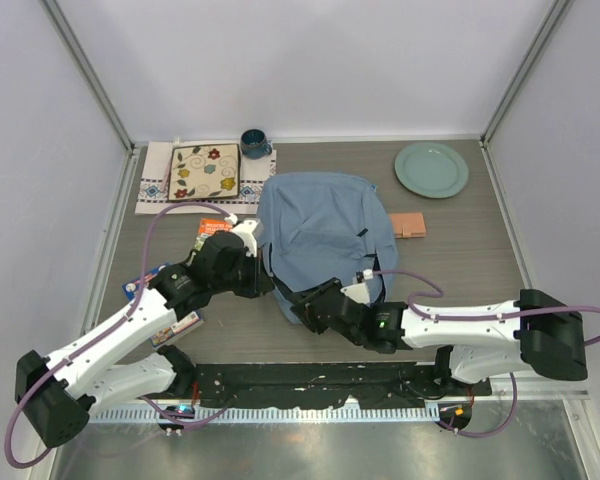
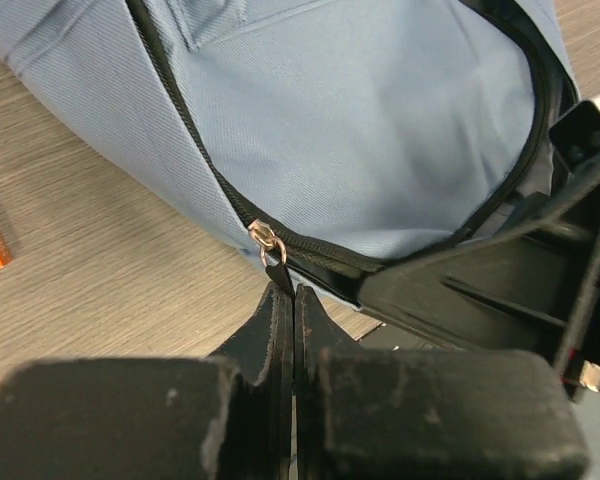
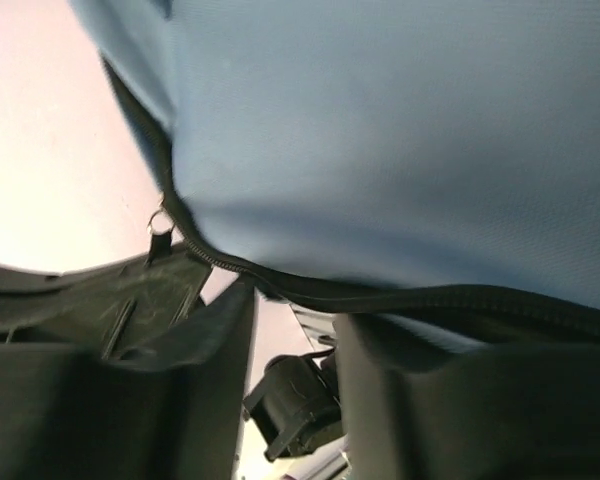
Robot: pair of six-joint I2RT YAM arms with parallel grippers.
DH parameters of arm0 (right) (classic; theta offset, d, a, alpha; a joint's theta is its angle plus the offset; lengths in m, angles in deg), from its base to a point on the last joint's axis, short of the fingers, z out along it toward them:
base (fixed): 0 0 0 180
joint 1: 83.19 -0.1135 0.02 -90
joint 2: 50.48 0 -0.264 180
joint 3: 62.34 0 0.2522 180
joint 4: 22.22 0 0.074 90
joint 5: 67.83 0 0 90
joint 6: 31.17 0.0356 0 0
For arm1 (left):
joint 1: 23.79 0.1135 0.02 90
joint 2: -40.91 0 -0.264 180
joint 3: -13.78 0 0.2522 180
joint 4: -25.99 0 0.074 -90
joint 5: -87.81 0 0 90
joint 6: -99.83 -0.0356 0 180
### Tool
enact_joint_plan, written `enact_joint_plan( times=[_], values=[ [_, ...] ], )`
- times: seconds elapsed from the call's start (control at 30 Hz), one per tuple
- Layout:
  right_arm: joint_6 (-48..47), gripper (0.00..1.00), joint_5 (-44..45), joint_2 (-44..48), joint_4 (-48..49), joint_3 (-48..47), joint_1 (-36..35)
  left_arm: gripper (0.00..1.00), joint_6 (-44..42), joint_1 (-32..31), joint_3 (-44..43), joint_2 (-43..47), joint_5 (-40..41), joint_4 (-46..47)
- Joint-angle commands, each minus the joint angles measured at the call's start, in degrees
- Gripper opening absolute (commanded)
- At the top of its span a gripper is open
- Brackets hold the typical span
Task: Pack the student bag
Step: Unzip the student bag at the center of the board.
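The student bag (image 1: 320,232) is a dusty-blue backpack lying flat mid-table, with a dark zipper line along its near edge. My left gripper (image 1: 268,282) is at the bag's near left corner. In the left wrist view that left gripper (image 2: 295,290) is shut on the black zipper pull (image 2: 277,270), which hangs from the metal slider (image 2: 265,238). My right gripper (image 1: 298,303) sits just right of it at the same edge. In the right wrist view the right gripper (image 3: 290,295) has its jaws apart, and the bag's zippered rim (image 3: 400,300) lies across their tips.
An orange book (image 1: 216,228) and a blue book (image 1: 145,285) lie partly under the left arm. At the back are a patterned cloth with a flowered tile (image 1: 205,172), a dark mug (image 1: 255,143) and a green plate (image 1: 431,168). A salmon-coloured item (image 1: 408,225) lies right of the bag.
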Motion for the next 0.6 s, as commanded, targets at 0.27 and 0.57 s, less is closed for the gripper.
enact_joint_plan(
  times=[0.27, 0.57],
  values=[
    [16.5, 0.01, 6.8, 5.0, 1.3, 7.0, 0.7, 0.0, -2.1, -1.4, 0.4, 5.5, 0.0, -1.9],
    [16.0, 0.01, 2.8, 10.0, -0.5, 14.1, 0.5, 0.0, -7.2, -1.3, -5.3, 2.3, 16.6, -8.6]
  ],
)
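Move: The left hand still holds the pull; the zip slider is about 1 cm ahead, to the right of and below its fingertips, and the orange book's middle some 9 cm ahead and 12 to the left, about 10 cm lower. The open zip edge lies about 1 cm ahead of and 1 cm below the half-open right fingers; from that hand the slider is roughly 5 cm left and 2 ahead, and the student bag's middle some 13 ahead, 7 right. The right fingers shut and pinch the open zip edge while sinking about 1 cm, and the hand draws it to the right, some 3 cm in all, away from the slider. The left keeps its closed hold on the pull, first easing back about 1 cm and slightly up, then going nearly 2 cm left and sinking again, with a slight roll, against the right hand's pull. ##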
